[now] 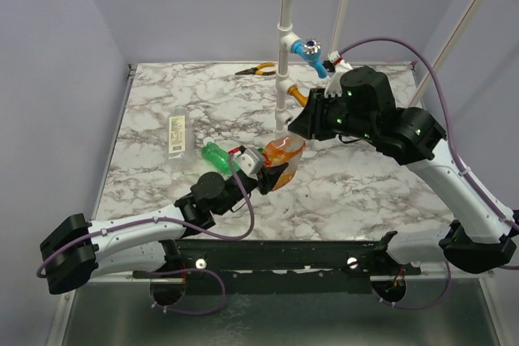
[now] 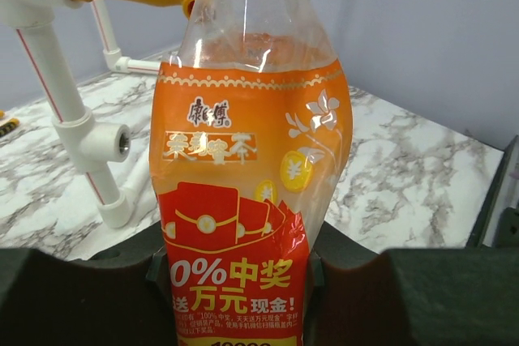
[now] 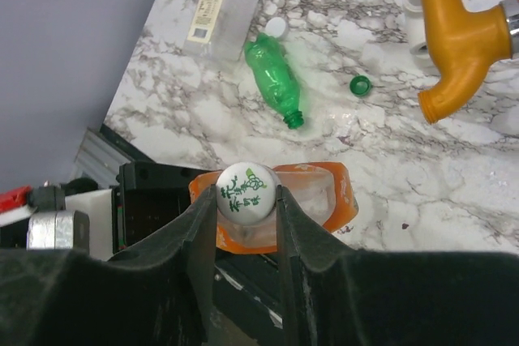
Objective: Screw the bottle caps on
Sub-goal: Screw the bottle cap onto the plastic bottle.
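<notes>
My left gripper (image 2: pixel 237 281) is shut on the lower body of the wide orange bottle (image 2: pixel 243 160) and holds it up off the table (image 1: pixel 162 192). From above, my right gripper (image 3: pixel 246 200) is shut on a white cap with green print (image 3: pixel 246 190), which sits on that bottle's neck. In the top view the right gripper (image 1: pixel 302 123) is over the orange bottle (image 1: pixel 284 155), with the left gripper (image 1: pixel 258 169) below it. On the marble lie a slim green bottle (image 3: pixel 276 79), uncapped, a dark green cap (image 3: pixel 359 84), a clear labelled bottle (image 3: pixel 219 2) and a small white cap (image 3: pixel 276 27).
A white pipe frame (image 1: pixel 284 46) stands just behind the bottle, with an orange tap (image 3: pixel 454 38) and a blue tap (image 1: pixel 310 53) close to my right gripper. Pliers (image 1: pixel 258 70) lie at the far edge. Grey walls enclose the table.
</notes>
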Tool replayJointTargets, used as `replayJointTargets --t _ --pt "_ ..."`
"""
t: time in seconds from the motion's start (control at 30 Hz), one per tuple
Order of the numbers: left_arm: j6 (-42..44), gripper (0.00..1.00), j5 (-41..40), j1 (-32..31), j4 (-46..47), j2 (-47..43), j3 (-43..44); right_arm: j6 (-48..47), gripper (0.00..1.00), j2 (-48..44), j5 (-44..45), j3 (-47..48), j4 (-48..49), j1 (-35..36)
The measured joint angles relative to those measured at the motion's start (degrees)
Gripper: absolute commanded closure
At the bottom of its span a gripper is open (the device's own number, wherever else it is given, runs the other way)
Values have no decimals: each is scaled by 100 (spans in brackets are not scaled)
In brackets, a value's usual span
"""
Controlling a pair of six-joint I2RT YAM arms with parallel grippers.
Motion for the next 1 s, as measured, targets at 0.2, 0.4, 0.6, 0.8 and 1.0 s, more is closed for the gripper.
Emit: replayJointTargets --t 0.2,0.4,0.6,0.8,1.0 --pt "225 100 -492 20 -35 284 92 490 81 317 479 109 -98 -20" --pt "387 100 -879 20 -7 490 155 1023 82 575 778 262 -214 -42" --pt "494 100 -1200 20 7 691 186 1460 80 907 1056 505 -448 -42" --pt "501 100 -1316 17 70 782 238 1617 74 1016 1161 675 -564 -42" --pt "494 100 -1316 -4 122 785 238 1668 72 1016 1161 750 -640 -42"
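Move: The right hand's fingertips already pinch the white cap over the plastic bottle's mouth, about 1 cm below them. That mouth lies some 3 cm ahead, 3 cm right and 12 cm above the left hand, which grips the bottle lower down. From the right hand, the green cap is roughly 13 cm ahead, 9 left and 36 below; the green bottle about 11 ahead, 20 left, 35 below; the orange tap some 13 straight ahead, 12 below. Both hands carry bottle and cap forward about 4 cm and down; right twists clockwise, left counter-clockwise, grips kept. ##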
